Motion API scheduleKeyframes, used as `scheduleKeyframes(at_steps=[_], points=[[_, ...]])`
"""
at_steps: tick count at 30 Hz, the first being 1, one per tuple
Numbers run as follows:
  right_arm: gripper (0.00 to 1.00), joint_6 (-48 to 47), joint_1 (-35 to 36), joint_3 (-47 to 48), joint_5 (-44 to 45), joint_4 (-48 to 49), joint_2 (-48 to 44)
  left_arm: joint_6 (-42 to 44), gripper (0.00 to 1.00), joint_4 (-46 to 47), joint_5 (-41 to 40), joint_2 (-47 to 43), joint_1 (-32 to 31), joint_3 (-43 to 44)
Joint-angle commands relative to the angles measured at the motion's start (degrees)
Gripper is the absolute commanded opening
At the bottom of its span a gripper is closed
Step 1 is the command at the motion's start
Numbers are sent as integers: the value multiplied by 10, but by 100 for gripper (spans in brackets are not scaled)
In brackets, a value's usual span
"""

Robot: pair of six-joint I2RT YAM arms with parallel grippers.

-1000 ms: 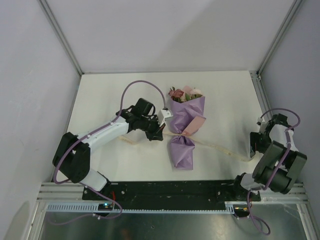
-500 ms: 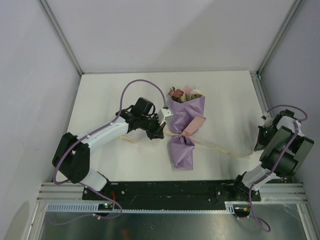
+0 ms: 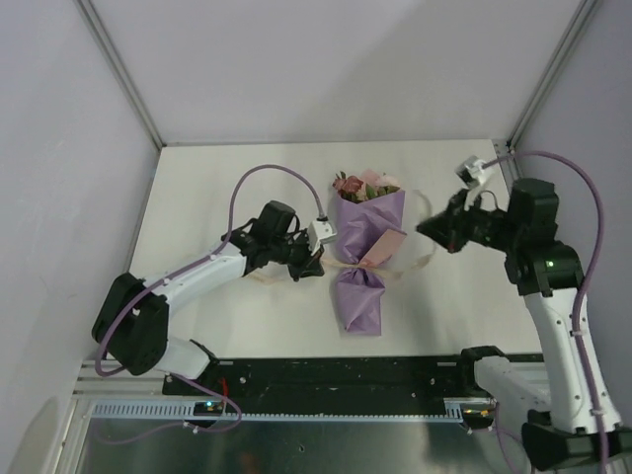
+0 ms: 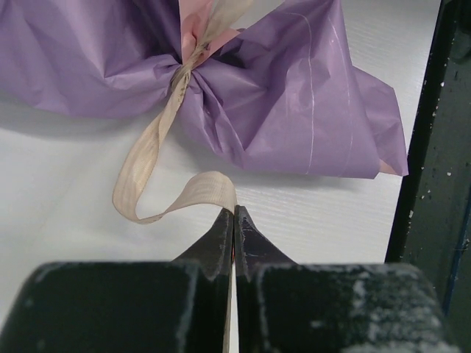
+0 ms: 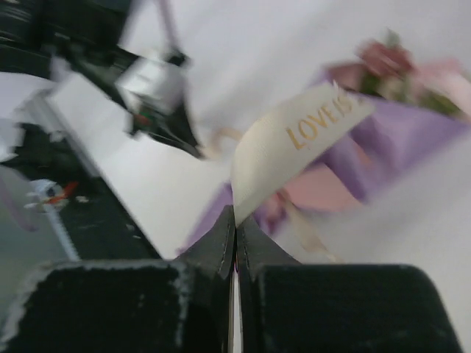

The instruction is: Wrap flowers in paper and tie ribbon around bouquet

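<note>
The bouquet (image 3: 363,235) lies mid-table, a lilac paper (image 3: 357,298) cone with a pink flap; the flowers (image 3: 360,185) point to the back. The cream ribbon (image 4: 156,136) circles its pinched waist. My left gripper (image 3: 318,265) rests just left of the waist, shut on one ribbon tail (image 4: 210,187), tips (image 4: 235,212) low over the table. My right gripper (image 3: 425,229) hangs above the table right of the bouquet, shut on the other tail (image 5: 309,136), which bears gold lettering. The flowers (image 5: 397,62) show blurred behind it.
A black rail (image 3: 336,373) runs along the near edge, seen also as the black rail (image 4: 434,162) close to the cone's tip. Metal frame posts (image 3: 509,158) and grey walls bound the white table (image 3: 217,188) at the back and sides.
The right arm swung up from the table's right edge toward the bouquet, its gripper closing on the ribbon tail and lifting it. The left arm barely moved.
</note>
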Motion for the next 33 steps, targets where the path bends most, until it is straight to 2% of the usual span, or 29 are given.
scheduleKeyframes(at_steps=[1,3,7,15,17,19,20,22,24,29,33], points=[[0,176,159,54,6,189,59,33,0,68,27,-46,-2,-25],[0,199,218,94,22,256,118,38,0,86,29,-62,-2,-41],[0,231,285,180,44,365,254,42,0,137,18,-92,-3,-78],[0,327,339,464,18,416,567,100,0,176,9,-132,-11,-121],[7,323,346,519,1,384,636,112,0,179,9,-138,-12,-128],[26,300,344,549,-15,324,683,114,0,181,9,-140,-13,-131],[39,276,342,549,-21,289,693,112,0,181,11,-140,-12,-131],[56,221,324,528,-26,217,684,106,0,184,13,-137,-13,-130],[66,167,302,490,-35,154,654,94,0,191,14,-133,-13,-130],[71,62,243,368,-90,17,557,77,0,217,15,-116,-12,-129],[71,-14,240,260,-119,-45,495,74,0,231,17,-102,-12,-125]])
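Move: The right gripper, high over the table, holds the ribbon's loose end. The bare table left of the bouquet, where it is taken, lies some 16 cm ahead, 31 cm left and 31 cm below. From this hand the cinched waist is about 5 cm ahead, 9 cm left, 28 cm down, and the blooms 23 cm ahead, 9 cm left. For the left gripper, holding the other part, the waist lies roughly 4 cm ahead, 11 cm right, 8 cm down; that bare table is 15 cm ahead, 11 cm left. The right hand sweeps the loose ribbon end fast across above the bouquet, about 30 cm left and some 16 cm forward, rising at first, and opens wide at the far left to let go; then it sinks some 20 cm and swings back right, a little towards its base, with fingers empty. The left hand keeps its pinch on the ribbon close by the waist, lifting slightly and rolling its wrist. ##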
